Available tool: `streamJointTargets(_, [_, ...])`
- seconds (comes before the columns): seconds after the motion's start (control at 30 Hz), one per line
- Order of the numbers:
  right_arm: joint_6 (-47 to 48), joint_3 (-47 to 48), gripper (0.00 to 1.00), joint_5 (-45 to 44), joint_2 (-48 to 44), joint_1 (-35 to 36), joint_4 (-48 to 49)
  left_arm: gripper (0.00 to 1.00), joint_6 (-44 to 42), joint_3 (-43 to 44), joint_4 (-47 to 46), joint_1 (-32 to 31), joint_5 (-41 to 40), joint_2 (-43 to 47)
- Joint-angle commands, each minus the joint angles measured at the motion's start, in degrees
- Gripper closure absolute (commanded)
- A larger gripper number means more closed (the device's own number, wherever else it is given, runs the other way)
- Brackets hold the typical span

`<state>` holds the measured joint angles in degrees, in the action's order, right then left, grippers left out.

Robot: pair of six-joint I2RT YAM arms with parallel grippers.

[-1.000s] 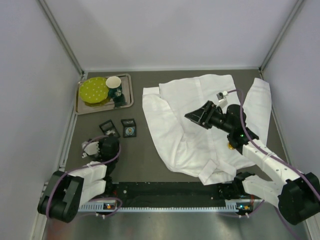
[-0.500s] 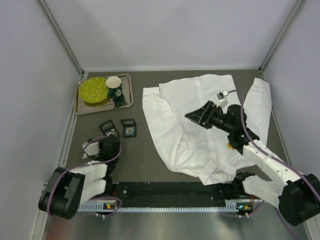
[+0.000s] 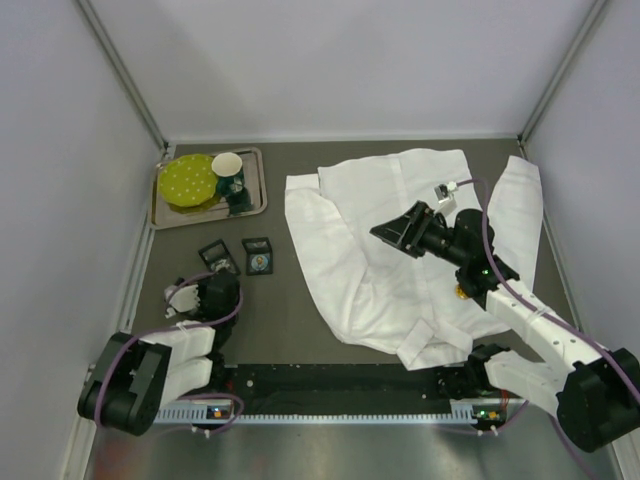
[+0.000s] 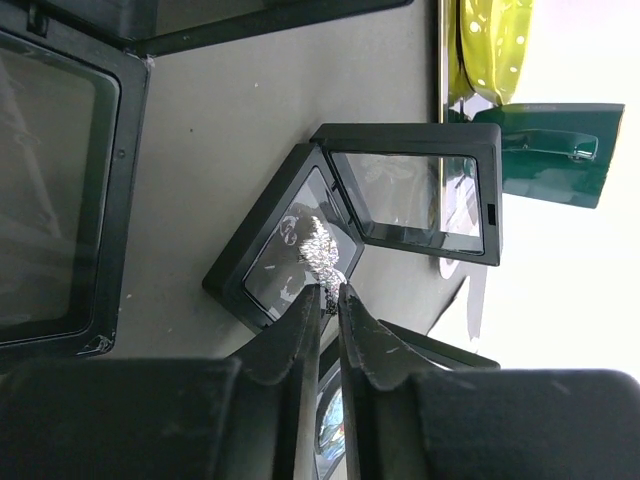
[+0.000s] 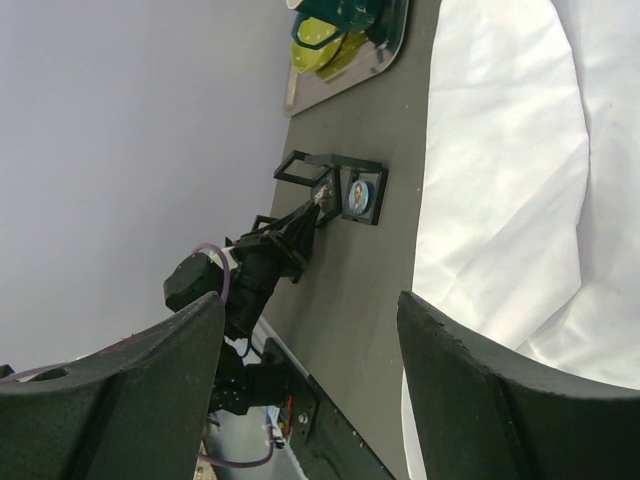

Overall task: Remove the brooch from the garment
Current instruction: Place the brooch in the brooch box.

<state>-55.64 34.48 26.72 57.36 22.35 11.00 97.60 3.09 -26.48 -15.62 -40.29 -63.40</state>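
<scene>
The garment (image 3: 400, 260) is a large white shirt spread over the right half of the table, also seen in the right wrist view (image 5: 510, 180). The brooch (image 4: 318, 250), a small silver sparkling piece, lies on the film of an open black display box (image 4: 262, 268). My left gripper (image 4: 329, 291) points at that box with only a narrow gap between its fingers, its tips at the brooch's lower end. In the top view my left gripper (image 3: 214, 272) sits low at the left by the box (image 3: 217, 257). Above the shirt my right gripper (image 3: 387, 232) hovers wide open and holds nothing.
A second black box (image 3: 259, 255) with a blue round piece stands beside the open one. At the back left, a metal tray (image 3: 256, 205) carries a yellow-green plate (image 3: 188, 180), a cup (image 3: 228, 164) and a dark green item. Grey walls close in the table.
</scene>
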Motion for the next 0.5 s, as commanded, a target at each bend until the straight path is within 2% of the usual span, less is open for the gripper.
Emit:
streamJointTargets(0.0, [-0.1,-0.5,0.31,0.5,-1.6,-0.7,1.6,0.82,1.5,-2.8,-0.7,0.3,-0.3,0.5])
streamJointTargets(0.13, [-0.2,-0.5,0.31,0.6,-1.5,-0.7,1.7,0.78,2.1,-2.0,4.0,0.3,0.7,2.7])
streamJointTargets(0.27, [-0.3,-0.5,0.31,0.5,-1.5,-0.7,1.9,0.68,2.1,-0.5,10.1,0.4,0.6,6.1])
streamJointTargets(0.47, [-0.5,-0.8,0.31,0.6,-1.7,-0.7,2.1,0.60,1.3,1.0,15.3,0.4,1.4,10.0])
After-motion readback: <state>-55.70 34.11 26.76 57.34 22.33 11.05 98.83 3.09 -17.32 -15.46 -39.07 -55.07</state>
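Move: The brooch is right at my left fingertips, about 1 cm ahead and 1 cm below, on edge over the tray of its open box, whose middle is some 1 cm ahead, 1 cm left and 2 cm down. The cameo box lies about 9 cm right and 1 cm ahead; the empty box, about 11 cm left and 5 cm back. From my right hand, the brooch is roughly 38 cm left, 1 cm ahead and 21 cm lower. I go on opening my left fingers from the narrow gap they already have, letting go of the brooch over its box. At first the hand stays in place; then it eases back about 1 cm, rising some half a centimetre near the end, wrist attitude unchanged and fingers still spreading. ##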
